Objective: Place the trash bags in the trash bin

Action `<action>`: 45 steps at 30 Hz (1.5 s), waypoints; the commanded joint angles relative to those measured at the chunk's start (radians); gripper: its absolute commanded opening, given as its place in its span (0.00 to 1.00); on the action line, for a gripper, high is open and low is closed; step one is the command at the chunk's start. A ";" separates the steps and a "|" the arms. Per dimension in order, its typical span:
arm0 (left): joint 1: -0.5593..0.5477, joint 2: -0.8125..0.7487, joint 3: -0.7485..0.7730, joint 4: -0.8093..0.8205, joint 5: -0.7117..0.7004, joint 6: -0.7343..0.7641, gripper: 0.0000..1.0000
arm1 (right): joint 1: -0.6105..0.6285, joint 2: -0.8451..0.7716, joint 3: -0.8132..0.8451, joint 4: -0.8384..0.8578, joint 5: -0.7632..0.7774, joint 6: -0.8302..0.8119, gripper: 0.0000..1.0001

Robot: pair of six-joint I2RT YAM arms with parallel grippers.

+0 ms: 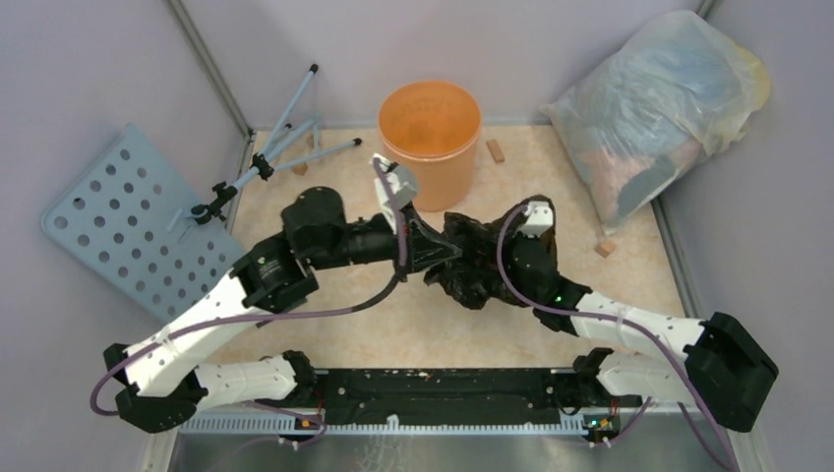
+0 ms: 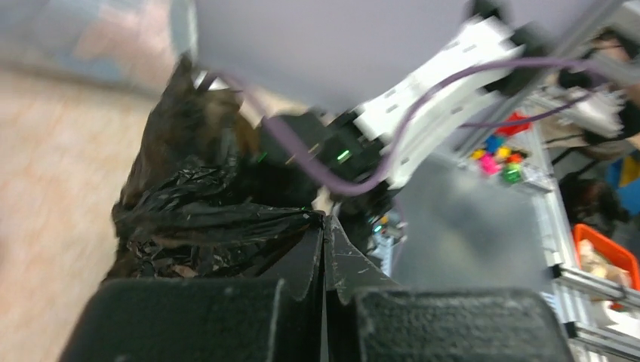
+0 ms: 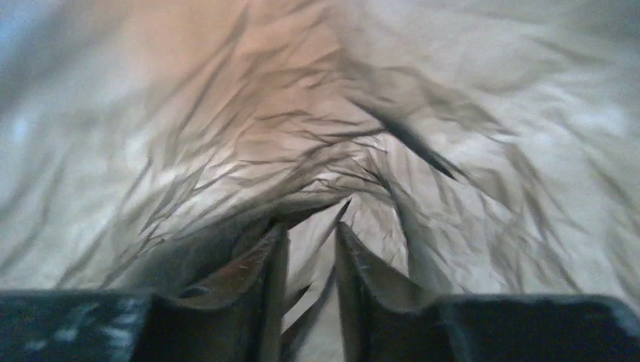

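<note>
The black trash bag (image 1: 470, 264) hangs crumpled above the table between my two arms, in front of the orange trash bin (image 1: 433, 169). My left gripper (image 1: 440, 254) is shut, pinching an edge of the bag (image 2: 196, 219) at its fingertips (image 2: 325, 217). My right gripper (image 3: 309, 226) is pushed in among the bag's folds. Its jaws stand a little apart, with wrinkled film (image 3: 453, 151) all around and showing through the gap. In the top view the right gripper's fingers are hidden by the bag.
A big translucent stuffed bag (image 1: 654, 108) leans in the back right corner. A blue perforated board (image 1: 128, 221) and a tripod (image 1: 275, 157) stand at the left. Small wooden blocks (image 1: 495, 149) (image 1: 606, 247) lie on the table. My right arm (image 2: 423, 113) reaches the black bag from the front right.
</note>
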 commanded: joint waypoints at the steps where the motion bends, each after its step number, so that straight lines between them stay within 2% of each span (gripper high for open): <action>1: -0.001 0.031 -0.107 -0.056 -0.216 0.062 0.00 | -0.004 -0.077 0.091 -0.105 -0.223 -0.113 0.36; 3: 0.000 0.028 -0.150 -0.042 -0.296 0.058 0.00 | -0.003 -0.105 0.097 -0.143 -0.307 -0.116 0.46; 7: 0.001 0.030 -0.180 -0.052 -0.487 0.045 0.00 | -0.003 -0.168 0.084 -0.193 -0.420 -0.092 0.53; 10: 0.001 0.017 -0.184 -0.069 -0.580 0.026 0.00 | -0.004 -0.237 0.082 -0.251 -0.445 -0.078 0.63; 15: 0.001 -0.050 -0.210 -0.051 -0.650 0.037 0.00 | -0.005 -0.331 0.110 -0.356 -0.423 -0.018 0.78; 18: 0.001 -0.123 -0.233 0.010 -0.654 0.065 0.00 | -0.005 -0.332 0.129 -0.414 -0.330 0.093 0.79; 21: 0.001 -0.171 -0.225 0.064 -0.632 0.113 0.00 | -0.005 -0.321 0.131 -0.422 -0.290 0.193 0.74; 24: 0.001 -0.161 -0.153 0.017 -0.663 0.149 0.00 | -0.005 -0.329 0.152 -0.387 -0.443 0.165 0.72; 27: 0.002 -0.141 -0.119 -0.017 -0.690 0.178 0.00 | -0.004 -0.343 0.212 -0.437 -0.536 0.166 0.75; 34: 0.001 -0.121 -0.185 0.024 -0.721 0.203 0.00 | -0.005 -0.412 0.340 -0.643 -0.579 0.147 0.82; 41: 0.001 -0.121 -0.191 0.021 -0.757 0.216 0.00 | -0.005 -0.465 0.366 -0.795 -0.412 0.076 0.82; 45: 0.001 -0.140 -0.189 0.018 -0.757 0.217 0.00 | -0.005 -0.433 0.343 -0.868 -0.319 0.072 0.83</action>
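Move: The left hand already pinches the edge of the black trash bag high up; the bag's body hangs about 10 cm ahead of it, 8 cm to its right and 18 cm lower. The trash bin's middle stands some 35 cm ahead of the left hand, 4 cm left and 30 cm below. From the right hand, deep in the plastic, the bag's body lies roughly 7 cm back, 7 cm left and 8 cm up; the bin some 15 cm ahead, 18 cm left and 3 cm lower. Keeping its shut pinch on the bag's edge, the left hand swings forward about 11 cm towards the bin, first plunging steeply and then recovering part of that height, while it carries the edge left and turns some 40 degrees counter-clockwise so the fingers come round from pointing right to forward-right. The right hand spreads its nearly shut fingers wide and backs out of the plastic, rising about 13 cm while drawing back towards its base, its wrist turning counter-clockwise, and finishes open beside the bag's right end. ##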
